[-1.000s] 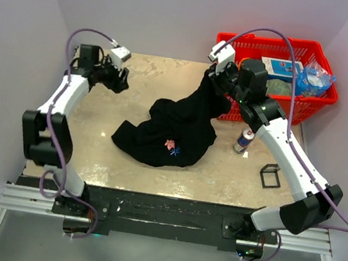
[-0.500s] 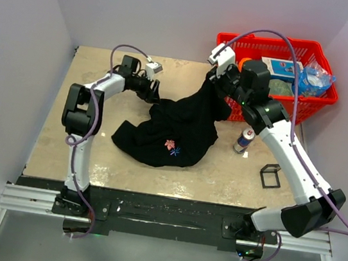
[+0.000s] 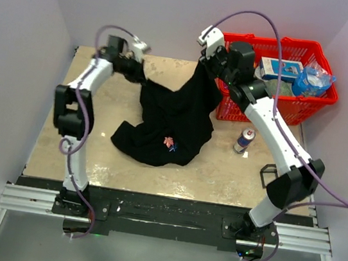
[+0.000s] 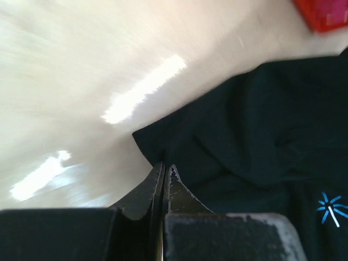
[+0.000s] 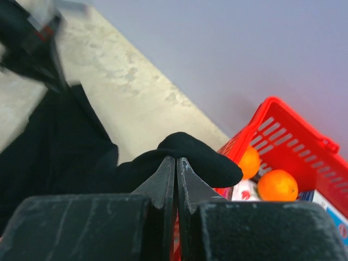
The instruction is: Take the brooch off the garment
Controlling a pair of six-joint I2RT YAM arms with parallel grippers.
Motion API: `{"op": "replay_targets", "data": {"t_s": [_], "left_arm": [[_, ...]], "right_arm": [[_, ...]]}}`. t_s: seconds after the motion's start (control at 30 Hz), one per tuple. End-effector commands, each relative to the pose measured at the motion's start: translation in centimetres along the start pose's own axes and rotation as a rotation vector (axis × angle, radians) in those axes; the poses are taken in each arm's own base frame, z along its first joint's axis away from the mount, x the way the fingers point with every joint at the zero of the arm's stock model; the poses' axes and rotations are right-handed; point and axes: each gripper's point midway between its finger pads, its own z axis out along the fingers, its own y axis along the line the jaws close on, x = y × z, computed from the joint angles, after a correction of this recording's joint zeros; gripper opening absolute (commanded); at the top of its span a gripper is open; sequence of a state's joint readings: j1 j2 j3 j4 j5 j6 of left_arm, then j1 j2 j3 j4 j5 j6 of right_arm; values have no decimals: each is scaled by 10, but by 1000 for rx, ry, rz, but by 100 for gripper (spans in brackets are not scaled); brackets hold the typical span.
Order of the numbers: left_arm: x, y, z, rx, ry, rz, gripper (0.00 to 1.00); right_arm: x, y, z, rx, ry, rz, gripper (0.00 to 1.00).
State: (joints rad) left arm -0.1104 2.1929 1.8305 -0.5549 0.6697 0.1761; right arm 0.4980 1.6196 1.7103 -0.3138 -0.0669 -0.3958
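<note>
The black T-shirt [image 3: 176, 114] lies on the tan table, stretched up between both grippers. A small pink brooch [image 3: 169, 142] sits on its lower front. My left gripper [image 3: 141, 74] is shut on the shirt's upper left edge; the left wrist view shows its jaws [image 4: 165, 167] closed at the corner of the cloth [image 4: 261, 136], with a blue star mark [image 4: 331, 209] at far right. My right gripper [image 3: 204, 62] is shut on a fold of the shirt and holds it raised by the basket; the right wrist view shows its jaws [image 5: 176, 159] pinching black cloth [image 5: 201, 155].
A red basket [image 3: 321, 99] at the back right holds oranges [image 5: 277, 185], a box and a blue bag. A can [image 3: 244, 140] stands right of the shirt. A small black square frame [image 3: 270, 175] lies near the right front.
My left gripper swung in from the far left, took the shirt's upper left edge and pulled it back-left. My right gripper lifted its fold higher and slightly left.
</note>
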Motion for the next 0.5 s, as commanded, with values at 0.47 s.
{"op": "replay_targets", "data": {"t_s": [0.47], "left_arm": [[-212, -52, -481, -1182, -758, 630, 0]], "right_arm": [[-175, -105, -14, 320, -514, -81, 0]]}}
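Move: My shut left hand pinches one corner of the black garment; the brooch on the cloth lies about 18 cm back from that hand, 12 cm to its right and some 8 cm lower. From my right hand, holding the garment high, the brooch is roughly 12 cm back, 8 cm left and 33 cm down. The can stands about 11 cm back, 18 cm right and 30 cm below my right hand; the red basket's middle is some 9 cm ahead, 27 cm right and 26 cm lower. I fling my left hand steeply up, some 45 cm, and about 20 cm left, easing forward at first and then drawing back to end about 7 cm behind its start, fingers tilting up by roughly 70 degrees and still pinching the cloth. My right hand keeps its own pinch, pushing forward about 8 cm, then mainly rising, some 10 cm in all, as its fingertips tip up. ##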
